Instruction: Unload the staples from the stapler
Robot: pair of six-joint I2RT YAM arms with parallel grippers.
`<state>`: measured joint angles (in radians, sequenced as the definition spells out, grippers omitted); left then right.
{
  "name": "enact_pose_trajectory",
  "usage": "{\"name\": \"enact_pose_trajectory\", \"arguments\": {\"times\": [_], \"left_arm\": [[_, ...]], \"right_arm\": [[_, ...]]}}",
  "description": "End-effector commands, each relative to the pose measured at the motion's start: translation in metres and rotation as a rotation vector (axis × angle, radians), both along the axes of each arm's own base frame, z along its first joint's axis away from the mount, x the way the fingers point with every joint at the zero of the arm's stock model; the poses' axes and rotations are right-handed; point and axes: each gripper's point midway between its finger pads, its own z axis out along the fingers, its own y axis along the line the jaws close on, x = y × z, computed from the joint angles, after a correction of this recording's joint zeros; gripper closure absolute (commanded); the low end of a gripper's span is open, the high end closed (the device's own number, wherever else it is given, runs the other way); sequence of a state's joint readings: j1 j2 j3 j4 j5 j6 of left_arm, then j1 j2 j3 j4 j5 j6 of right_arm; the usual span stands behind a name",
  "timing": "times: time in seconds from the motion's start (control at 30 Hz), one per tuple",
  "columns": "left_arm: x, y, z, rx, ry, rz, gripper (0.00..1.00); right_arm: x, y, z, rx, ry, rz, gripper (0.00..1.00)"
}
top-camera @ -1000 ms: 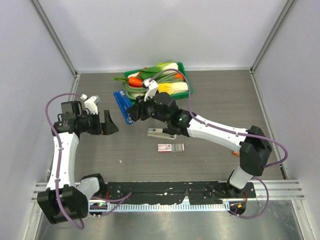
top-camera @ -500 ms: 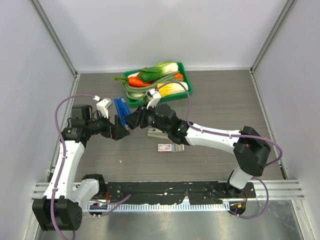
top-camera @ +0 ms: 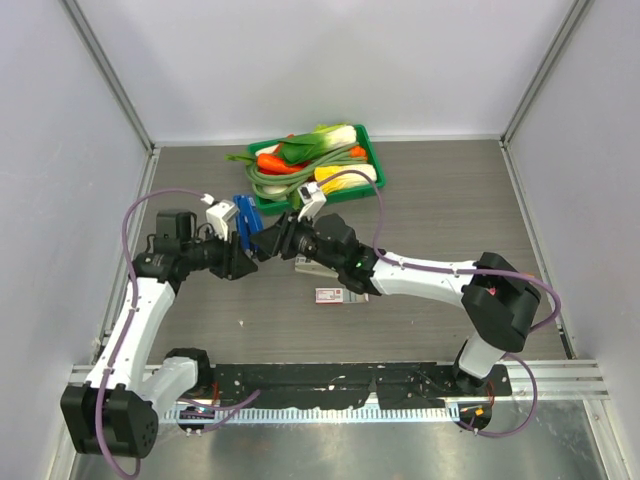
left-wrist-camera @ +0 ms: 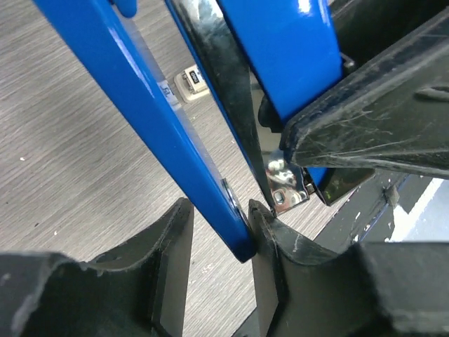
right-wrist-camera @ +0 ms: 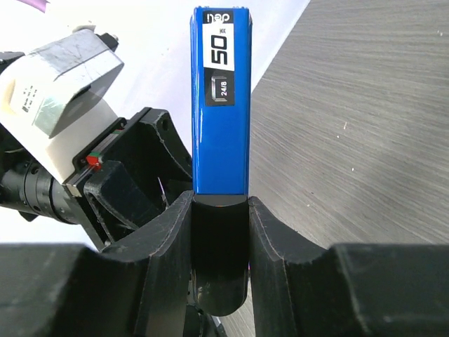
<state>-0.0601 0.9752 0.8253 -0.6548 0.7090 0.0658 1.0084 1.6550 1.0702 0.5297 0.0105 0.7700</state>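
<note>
My right gripper (top-camera: 282, 238) is shut on the black rear end of a blue stapler (top-camera: 243, 214) and holds it above the table; the right wrist view shows it (right-wrist-camera: 220, 105) clamped between the fingers. My left gripper (top-camera: 247, 252) is open, with the blue stapler's lower arm (left-wrist-camera: 161, 119) between its jaws. That arm touches the right finger (left-wrist-camera: 270, 232), and there is a gap on the other side. The small black and silver stapler (top-camera: 312, 266) lies on the table, partly under the right arm. No staples show.
A small flat pink-and-white box (top-camera: 336, 294) lies on the table just in front of the small stapler. A green tray (top-camera: 372, 152) of vegetables stands at the back centre. Grey walls close the left, right and far sides.
My left gripper has moved right to the blue stapler, and its jaws now sit around the lower arm. My right gripper has carried the blue stapler slightly left and nearer.
</note>
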Motion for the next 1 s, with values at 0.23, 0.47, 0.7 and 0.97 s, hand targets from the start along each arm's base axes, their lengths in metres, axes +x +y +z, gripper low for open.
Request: {"name": "enact_pose_trajectory", "arguments": {"times": [0.23, 0.47, 0.7, 0.97], "left_arm": [[0.007, 0.007, 0.004, 0.100, -0.148, -0.038, 0.93], [0.018, 0.032, -0.009, 0.261, -0.229, 0.020, 1.00], [0.017, 0.041, -0.025, 0.365, -0.260, -0.007, 1.00], [0.009, 0.065, -0.059, 0.621, -0.310, -0.094, 1.00]], "right_arm": [[-0.016, 0.003, 0.012, 0.054, -0.008, 0.074, 0.99], [-0.022, -0.007, -0.011, -0.030, 0.017, 0.121, 0.99], [-0.030, -0.021, -0.027, -0.080, 0.006, 0.157, 0.99], [-0.050, -0.045, -0.033, -0.155, -0.040, 0.259, 0.99]]}}
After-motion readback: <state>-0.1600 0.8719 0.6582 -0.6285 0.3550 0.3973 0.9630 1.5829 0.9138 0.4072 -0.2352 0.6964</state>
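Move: The narrow blue arm of the stapler already runs between the left hand's half-open fingers, its tip about level with the hand point. From the right hand, still gripping the stapler's black end, that tip is some 3 cm back, 1 cm left and 7 cm below. On the table roughly 24 cm below the right hand, the beige stapler lies 13 cm to its right and level with it; the staple box lies 17 cm right, 7 cm back. Left fingers pinch the blue arm's tip and draw it left and down about 7 cm, right hand lowering oppositely. ##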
